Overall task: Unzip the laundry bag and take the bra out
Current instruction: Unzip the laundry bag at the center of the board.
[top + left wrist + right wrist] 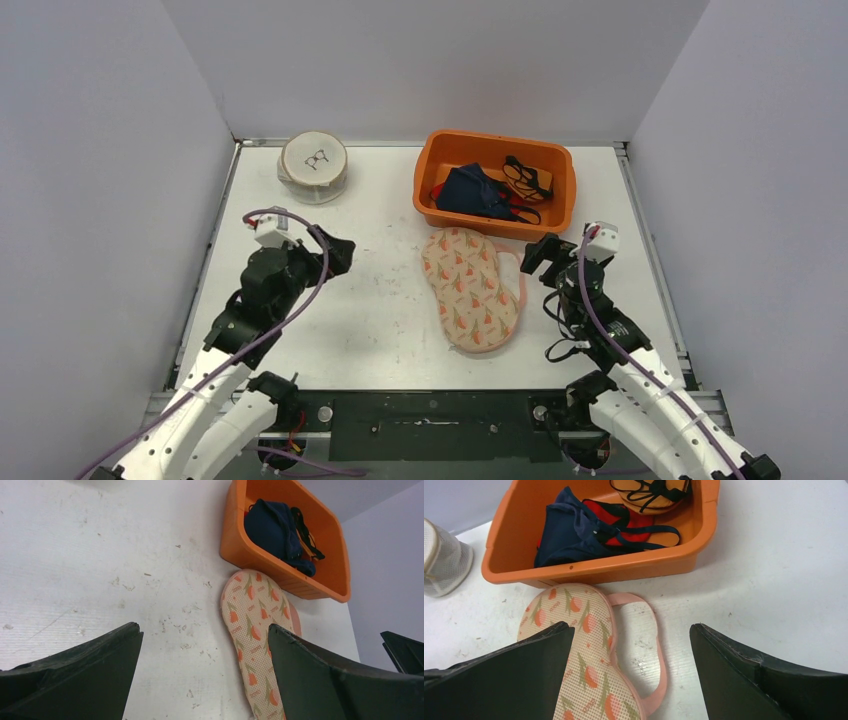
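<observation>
The laundry bag [470,290] is a flat, peanut-shaped mesh pouch with an orange tulip print and pink trim. It lies in the middle of the table, and a pink strap loop [659,645] sticks out on its right side. It also shows in the left wrist view [252,615] and the right wrist view [579,625]. The bra is in the orange bin. My left gripper [338,252] hovers open to the left of the bag, with bare table between its fingers [204,627]. My right gripper [540,255] hovers open just right of the bag's upper end, over the strap loop [631,626].
An orange bin [495,136] behind the bag holds navy, red and orange strappy garments [589,530]. A round white mesh pouch [314,168] with a glasses motif stands at the back left. White walls close in the table on three sides.
</observation>
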Action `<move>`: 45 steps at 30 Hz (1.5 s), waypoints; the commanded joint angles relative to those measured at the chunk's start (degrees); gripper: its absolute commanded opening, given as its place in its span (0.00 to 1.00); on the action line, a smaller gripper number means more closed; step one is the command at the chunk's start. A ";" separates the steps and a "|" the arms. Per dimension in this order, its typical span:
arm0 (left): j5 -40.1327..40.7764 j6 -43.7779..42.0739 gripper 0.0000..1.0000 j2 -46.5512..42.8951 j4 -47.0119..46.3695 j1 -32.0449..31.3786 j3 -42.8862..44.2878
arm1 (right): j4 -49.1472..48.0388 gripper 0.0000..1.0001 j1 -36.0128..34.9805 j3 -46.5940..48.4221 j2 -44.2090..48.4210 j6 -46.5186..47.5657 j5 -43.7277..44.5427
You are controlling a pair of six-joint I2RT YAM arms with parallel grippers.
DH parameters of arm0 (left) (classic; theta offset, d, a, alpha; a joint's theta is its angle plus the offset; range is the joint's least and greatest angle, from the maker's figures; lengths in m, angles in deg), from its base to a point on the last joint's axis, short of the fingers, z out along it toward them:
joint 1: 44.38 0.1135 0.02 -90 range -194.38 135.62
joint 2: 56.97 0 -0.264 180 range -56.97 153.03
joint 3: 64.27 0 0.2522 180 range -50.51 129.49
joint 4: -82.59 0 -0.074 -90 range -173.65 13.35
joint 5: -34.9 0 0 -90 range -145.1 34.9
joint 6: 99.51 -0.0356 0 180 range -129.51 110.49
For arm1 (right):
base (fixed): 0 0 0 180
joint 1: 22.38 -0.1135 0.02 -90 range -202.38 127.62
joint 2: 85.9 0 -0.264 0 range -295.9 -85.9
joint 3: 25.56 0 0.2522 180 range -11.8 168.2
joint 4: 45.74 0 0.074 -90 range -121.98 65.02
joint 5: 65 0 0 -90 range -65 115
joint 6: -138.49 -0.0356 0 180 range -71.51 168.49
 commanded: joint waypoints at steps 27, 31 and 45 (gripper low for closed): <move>-5.91 16.40 0.96 11.85 -29.30 -21.38 -18.73 | -10.62 0.98 -0.45 -19.29 1.30 -14.65 -23.22; -6.01 17.03 0.96 14.06 -35.08 -22.92 -21.06 | -3.64 0.98 -0.55 -19.42 7.58 -16.98 -22.94; -3.95 17.40 0.96 8.10 -36.31 -23.31 -25.68 | -6.35 0.93 -0.73 -23.33 5.44 -25.58 -28.50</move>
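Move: Below and inward of both hands lies the laundry bag, flat on the board: about 13 cm to the right hand's left, 3 cm back and 18 cm below it. From the left hand it is some 28 cm right, 2 cm back and 22 cm down. From the right hand, the bag's pink strap loop is about 2 cm left and 3 cm ahead, also some 18 cm down, while the orange bin is 24 cm ahead, 6 cm left and 14 cm lower. Sinking some 13 cm while drawing back about 8 and going left 6, the right hand brings its open fingers over the bag's right-hand zipped edge, tipping them down, rolling its left side up and turning counter-clockwise. The left hand, open too, goes about 12 cm right and as far down, and 7 back, towards the bag's near end, turning some 20 degrees clockwise; it stops short of the bag. ##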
